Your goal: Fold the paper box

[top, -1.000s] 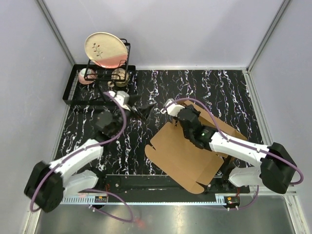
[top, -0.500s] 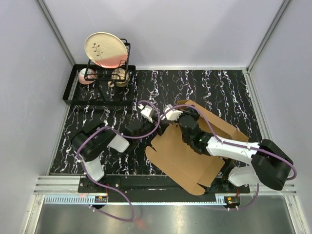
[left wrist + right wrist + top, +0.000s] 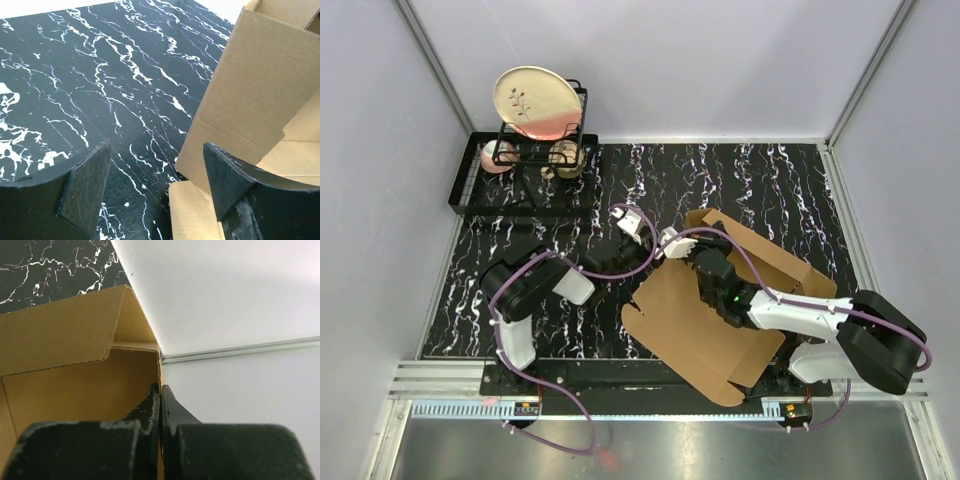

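Note:
The paper box [image 3: 705, 325] is a brown die-cut cardboard sheet lying right of centre, with one wall [image 3: 750, 245] lifted at its far side. My right gripper [image 3: 696, 254] is shut on the thin edge of that wall. In the right wrist view its fingertips [image 3: 160, 399] pinch the cardboard edge, with the box interior [image 3: 75, 380] to the left. My left gripper [image 3: 650, 248] hovers at the box's left far corner, open. In the left wrist view its gripper [image 3: 157, 185] straddles bare table and a rounded flap [image 3: 192, 212], beside the upright wall [image 3: 260, 85], touching neither.
A black dish rack [image 3: 510, 175] stands at the back left, holding a cream plate [image 3: 535, 100] and small cups [image 3: 565, 158]. The black marbled table [image 3: 740, 180] is ringed by pale enclosure walls. A metal rail runs along the near edge.
My left arm has swung from near the dish rack rightward to the box's left corner, its jaws narrowing slightly. The right gripper has kept its pinch, shifting slightly with the wall.

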Controlling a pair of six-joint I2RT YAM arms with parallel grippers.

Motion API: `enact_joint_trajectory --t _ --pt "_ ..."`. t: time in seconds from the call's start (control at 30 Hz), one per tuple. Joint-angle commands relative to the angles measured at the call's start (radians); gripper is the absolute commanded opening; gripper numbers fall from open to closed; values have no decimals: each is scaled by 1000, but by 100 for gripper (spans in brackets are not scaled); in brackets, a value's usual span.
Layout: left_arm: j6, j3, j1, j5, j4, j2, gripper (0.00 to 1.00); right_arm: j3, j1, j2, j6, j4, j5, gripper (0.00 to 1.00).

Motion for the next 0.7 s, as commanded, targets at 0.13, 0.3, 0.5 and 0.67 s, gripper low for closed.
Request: enact_joint_trajectory --t 0.13,0.3,0.5,0.67 --pt "4 115 -14 101 395 96 79 13 23 -9 145 -76 42 0" --pt "-11 173 -25 104 397 139 80 7 32 -12 226 -105 54 0" --pt "-144 265 -20 21 397 188 85 18 33 -38 305 -191 38 0" --pt "-323 244 1 -62 395 179 99 -15 38 -34 259 -161 30 0"
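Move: Just to the left hand's right, about 7 cm over and 3 cm farther out, stands the box's left end flap, its middle roughly level with the fingers. The rounded edge of the base panel lies nearly level with that hand, some 3 cm to its right and 8 cm below. From the right hand, shut on the upper edge of the far wall, that end flap is about 6 cm to the left, level forward and 5 cm lower. Sweeping right some 5 cm along the outside of the box, the left hand closes on the standing end flap, then swings forward about 3 cm late on, rolling about 10 degrees left side down as its already open fingers spread wider. The right hand keeps its pinch on the far wall's edge and draws it about 2 cm right and slightly back, turning a little clockwise. ##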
